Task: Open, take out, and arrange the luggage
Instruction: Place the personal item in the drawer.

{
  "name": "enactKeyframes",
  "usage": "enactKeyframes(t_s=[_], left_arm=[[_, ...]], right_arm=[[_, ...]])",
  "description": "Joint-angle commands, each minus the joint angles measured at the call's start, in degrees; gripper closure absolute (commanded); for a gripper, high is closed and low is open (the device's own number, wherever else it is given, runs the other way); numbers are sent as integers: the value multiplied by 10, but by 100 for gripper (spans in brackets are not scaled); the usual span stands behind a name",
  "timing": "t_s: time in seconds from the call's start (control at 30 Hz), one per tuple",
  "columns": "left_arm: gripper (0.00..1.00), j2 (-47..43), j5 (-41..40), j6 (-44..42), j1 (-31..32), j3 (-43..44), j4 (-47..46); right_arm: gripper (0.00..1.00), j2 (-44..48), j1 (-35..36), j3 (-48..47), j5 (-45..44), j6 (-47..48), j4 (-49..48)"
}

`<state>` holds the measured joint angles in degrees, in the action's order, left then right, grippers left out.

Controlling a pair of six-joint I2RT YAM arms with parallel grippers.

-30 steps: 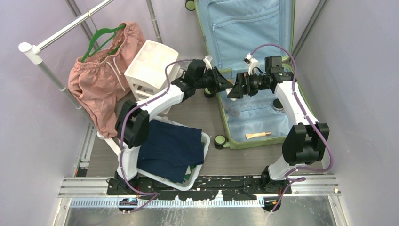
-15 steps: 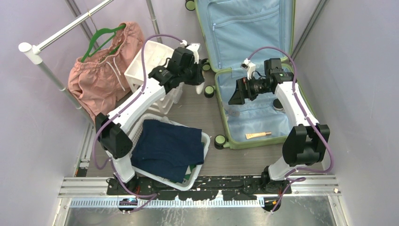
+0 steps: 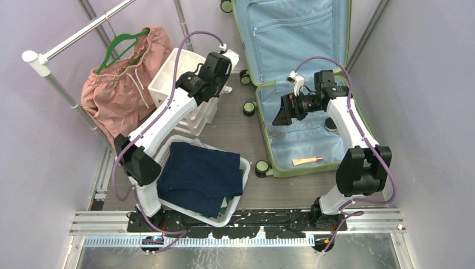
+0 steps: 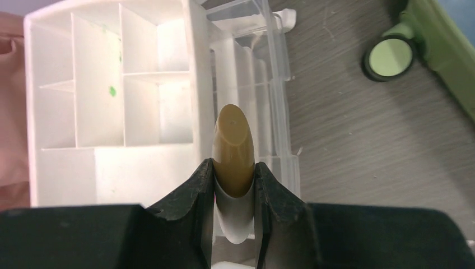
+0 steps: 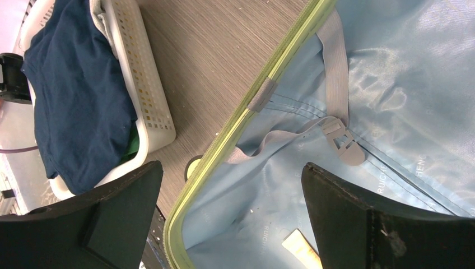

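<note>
The luggage (image 3: 291,33) lies open on the floor, a light-green shell with blue lining, straps and a zip pocket. My left gripper (image 4: 234,168) is shut on a small tube (image 4: 234,140) with a white body and a tan cap. It hangs over the right edge of the white drawer unit (image 4: 106,84), left of the luggage. In the top view the left gripper (image 3: 219,89) is above that unit (image 3: 176,73). My right gripper (image 3: 280,112) is open over the near half of the luggage, nothing between its fingers. In its wrist view the right gripper (image 5: 232,165) frames the lining (image 5: 403,84) and green rim.
A tan tube (image 3: 307,161) and a dark round item (image 3: 331,124) lie in the luggage's near half. A white basket (image 3: 242,168) with a navy garment (image 3: 201,176) stands near the left arm's base. Pink shorts (image 3: 120,95) hang from a rail (image 3: 78,36). A wheel (image 4: 387,59) sticks out.
My left arm has swung left, from beside the right gripper over the luggage to the drawer unit, with the tube in its grip. The right arm has barely moved.
</note>
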<state>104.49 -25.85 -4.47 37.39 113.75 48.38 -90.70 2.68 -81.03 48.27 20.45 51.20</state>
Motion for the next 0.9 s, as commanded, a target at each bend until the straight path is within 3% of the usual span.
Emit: enactKeyframes(t_s=[0.0,0.2,0.37,0.53,0.63,0.87], left_arm=[[100,37,-57,-63,-2,40,-3],[99,87,-60,-76,-5,73,-6],[66,106,-80,-74,-8,76,-12],[48,106,-83,-66,-9,80,-9],[44,101,-76,-57,-9,89,1],[46,74,-7,-6,-9,127,39]], right_arm=[[0,3,3,6,6,2,-17],[0,11,2,17,4,2,-26],[0,13,2,19,-1,2,-26],[0,11,1,13,-3,3,-23],[0,9,0,8,-4,5,-19],[0,6,-5,-2,-6,9,-9]])
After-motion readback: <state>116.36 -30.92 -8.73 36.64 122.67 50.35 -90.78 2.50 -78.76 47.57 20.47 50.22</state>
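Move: My left hand holds the personal item, the white tube with the brown cap, over the drawer unit's open drawer. The drawer's middle is about 4 cm ahead and 9 cm below, neither left nor right. The unit's top tray sits some 12 cm to my left, 3 cm ahead and 2 cm lower; the suitcase wheel is about 10 cm right, 3 cm back and 18 cm below. From my right hand the drawer lies roughly 24 cm left, 6 cm ahead and 3 cm lower. I lower my left hand about 6 cm into the open drawer beside the top tray, easing some 4 cm forward and rolling slightly so its left side rises. At the bottom I open the fingers to about half and let go of the tube, then back straight up a couple of centimetres, fingers still parted. ##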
